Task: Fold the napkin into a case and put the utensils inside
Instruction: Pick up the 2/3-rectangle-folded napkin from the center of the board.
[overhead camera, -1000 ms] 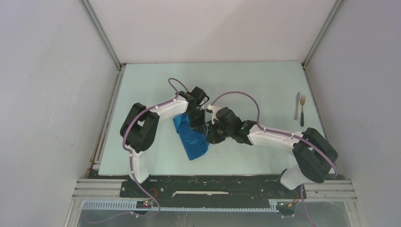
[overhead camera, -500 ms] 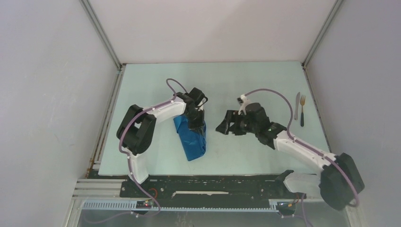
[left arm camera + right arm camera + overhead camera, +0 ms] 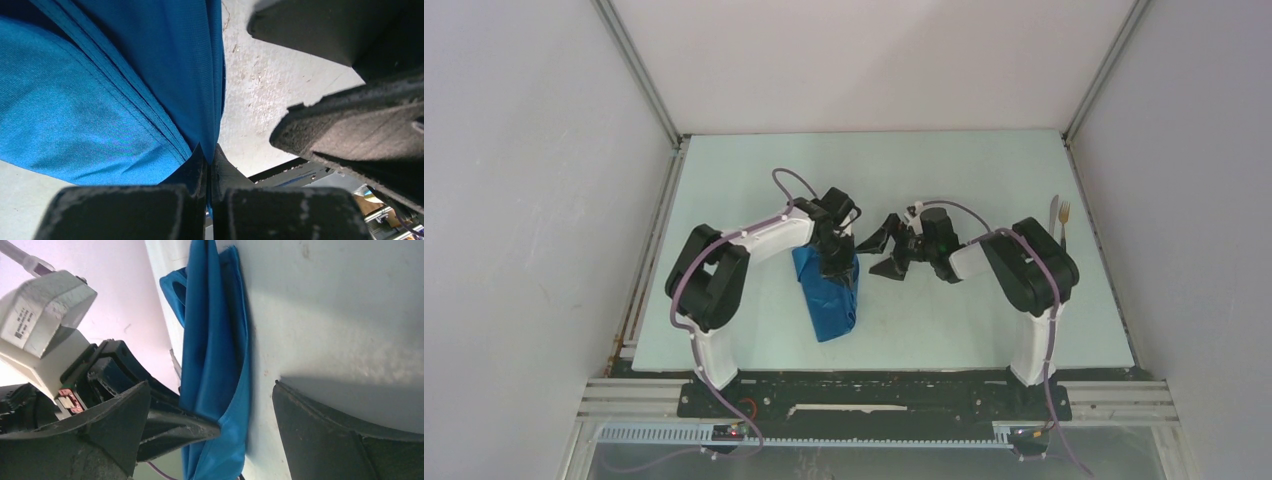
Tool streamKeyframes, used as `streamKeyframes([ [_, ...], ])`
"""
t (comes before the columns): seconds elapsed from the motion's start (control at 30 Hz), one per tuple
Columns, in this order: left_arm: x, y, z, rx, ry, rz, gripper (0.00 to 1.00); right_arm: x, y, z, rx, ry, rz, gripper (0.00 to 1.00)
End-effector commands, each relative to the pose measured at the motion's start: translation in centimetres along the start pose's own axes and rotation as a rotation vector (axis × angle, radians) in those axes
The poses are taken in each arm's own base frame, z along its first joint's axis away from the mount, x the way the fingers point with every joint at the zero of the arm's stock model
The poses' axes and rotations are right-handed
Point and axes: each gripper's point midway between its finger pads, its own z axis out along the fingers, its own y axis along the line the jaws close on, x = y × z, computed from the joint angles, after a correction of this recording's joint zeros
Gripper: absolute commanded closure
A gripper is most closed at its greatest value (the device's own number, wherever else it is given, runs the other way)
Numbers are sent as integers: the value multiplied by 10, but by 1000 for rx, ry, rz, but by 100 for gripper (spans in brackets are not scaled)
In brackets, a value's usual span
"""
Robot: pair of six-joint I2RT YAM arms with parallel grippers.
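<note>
The blue napkin [image 3: 829, 300] lies folded into a narrow long case on the table, left of centre. My left gripper [image 3: 839, 262] is shut on its far right corner; the left wrist view shows the cloth edge [image 3: 150, 100] pinched between the closed jaws [image 3: 211, 162]. My right gripper [image 3: 886, 250] is open and empty just right of that corner, its jaws wide apart facing the napkin [image 3: 220, 355] in the right wrist view [image 3: 212, 387]. The knife [image 3: 1052, 207] and fork [image 3: 1064, 212] lie at the far right, partly hidden behind my right arm.
The pale table [image 3: 944, 180] is walled at the back and on both sides. My right arm's elbow [image 3: 1034, 265] is folded up near the utensils. My left gripper's finger [image 3: 170, 426] shows in the right wrist view, against the cloth.
My right gripper let go of the napkin, pulled off to the right and opened, then came back left beside it; its elbow folded up. My left gripper kept its hold.
</note>
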Motion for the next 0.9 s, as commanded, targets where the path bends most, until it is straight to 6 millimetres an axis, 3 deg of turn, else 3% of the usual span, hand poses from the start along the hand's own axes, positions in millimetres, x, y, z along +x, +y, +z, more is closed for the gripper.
streamKeyframes([
  [0.0,3,-14,-19,60,-32,31,100,-2,23,15,-107,9,54,0],
  [0.33,6,-16,-25,84,-48,35,100,4,4,33,21,-41,98,5],
  [0.53,9,-14,-19,91,-32,31,100,-10,9,34,-41,-61,105,20],
  [0.87,10,-15,-17,96,-24,31,100,-11,17,37,-93,-49,82,48],
])
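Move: The napkin's raised right edge is about 3 cm left of the open right gripper, level with it fore and aft, and 1 cm lower; the folded napkin's middle is roughly 9 cm left, 5 cm back and 2 cm down. The left gripper's shut tips, already pinching the cloth, are some 5 cm left and 4 cm back at similar height. From the left hand, the right edge is about 4 cm ahead and 2 cm right, 1 cm lower. Right hand goes some 3 cm left around the napkin's edge, half-closing as it dips; left keeps its pinch. ##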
